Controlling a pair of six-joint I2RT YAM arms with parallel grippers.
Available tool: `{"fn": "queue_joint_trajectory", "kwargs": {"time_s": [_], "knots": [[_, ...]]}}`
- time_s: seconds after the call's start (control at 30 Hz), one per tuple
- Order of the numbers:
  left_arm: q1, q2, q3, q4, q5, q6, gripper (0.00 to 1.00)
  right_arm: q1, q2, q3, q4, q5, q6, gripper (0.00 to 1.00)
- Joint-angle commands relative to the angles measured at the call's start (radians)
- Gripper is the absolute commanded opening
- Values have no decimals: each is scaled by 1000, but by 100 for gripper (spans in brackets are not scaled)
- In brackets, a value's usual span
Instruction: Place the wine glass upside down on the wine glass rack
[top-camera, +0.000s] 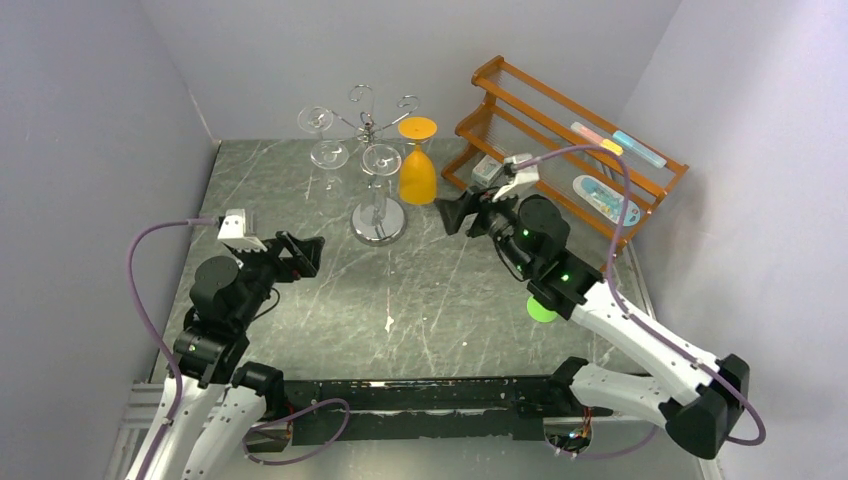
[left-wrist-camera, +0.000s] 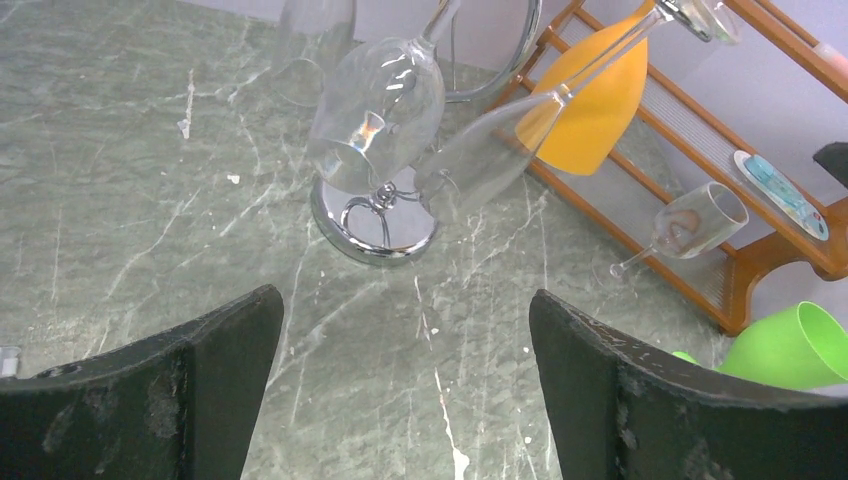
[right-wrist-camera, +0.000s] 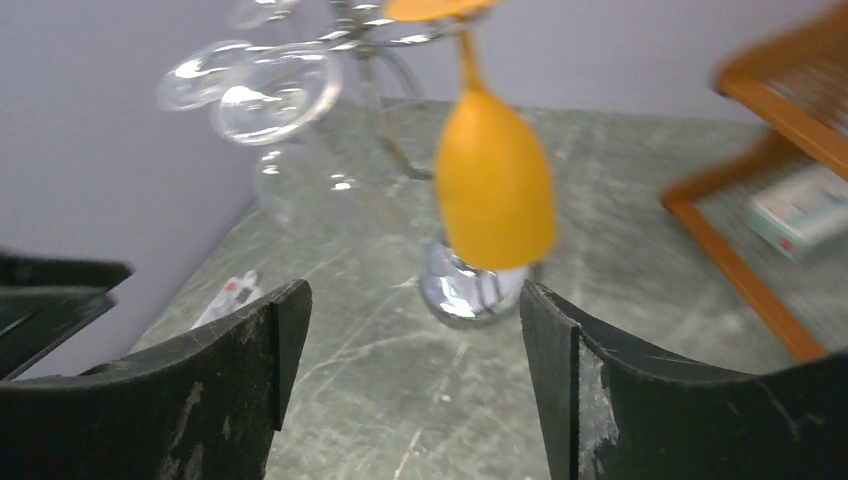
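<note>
The chrome wine glass rack (top-camera: 378, 228) stands at the back of the table, its scroll arms up top. An orange wine glass (top-camera: 418, 172) hangs upside down from its right arm, foot uppermost. In the right wrist view the orange wine glass (right-wrist-camera: 495, 190) hangs just beyond my right gripper (right-wrist-camera: 412, 330), which is open and empty. The right gripper (top-camera: 455, 213) sits just right of the rack. My left gripper (top-camera: 305, 252) is open and empty, left of the rack base (left-wrist-camera: 375, 225).
Clear glasses (top-camera: 330, 150) hang on three of the rack's other arms. An orange-brown wooden shelf (top-camera: 570, 140) stands at the back right, with a clear glass (left-wrist-camera: 690, 225) lying at its foot. A green cup (left-wrist-camera: 795, 345) lies near the right arm.
</note>
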Motion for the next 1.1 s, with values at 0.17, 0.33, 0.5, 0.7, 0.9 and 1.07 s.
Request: {"fn": "queue_joint_trajectory", "kwargs": {"time_s": [0.17, 0.33, 0.5, 0.7, 0.9, 1.07], "knots": [[5, -25, 26, 27, -3, 11, 96, -19, 33, 165, -601, 683, 274, 82], [5, -23, 11, 39, 17, 10, 97, -64, 141, 173, -604, 756, 326, 77], [5, -24, 19, 9, 6, 6, 96, -188, 229, 180, -529, 647, 296, 68], [5, -36, 13, -4, 9, -6, 97, -292, 291, 178, -464, 516, 240, 62], [5, -21, 21, -9, 12, -8, 96, -318, 355, 181, -450, 377, 196, 50], [5, -12, 26, -12, 15, -13, 95, -320, 383, 183, -460, 354, 185, 28]]}}
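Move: Out to the right of the right hand, the remaining clear wine glass stands about 12 cm ahead, 17 cm right and 23 cm below. The green glass stands some 15 cm nearer the base than it and 7 cm farther right. The newly hung clear glass is about 5 cm ahead, 13 cm left and 4 cm down; the orange glass, 9 cm ahead, 5 cm left and 5 cm down. From the left hand, the remaining glass is roughly 17 cm ahead, 38 cm right and 17 cm below. Swinging away from the rack, the empty right hand goes some 15 cm right, then curves down about 15 cm and forward nearly 10 towards the remaining clear wine glass, easing slightly back left at the end. Its wrist turns clockwise about 45 degrees and tips the fingers down some 30 while they draw together to roughly a third open, close above the rim. ##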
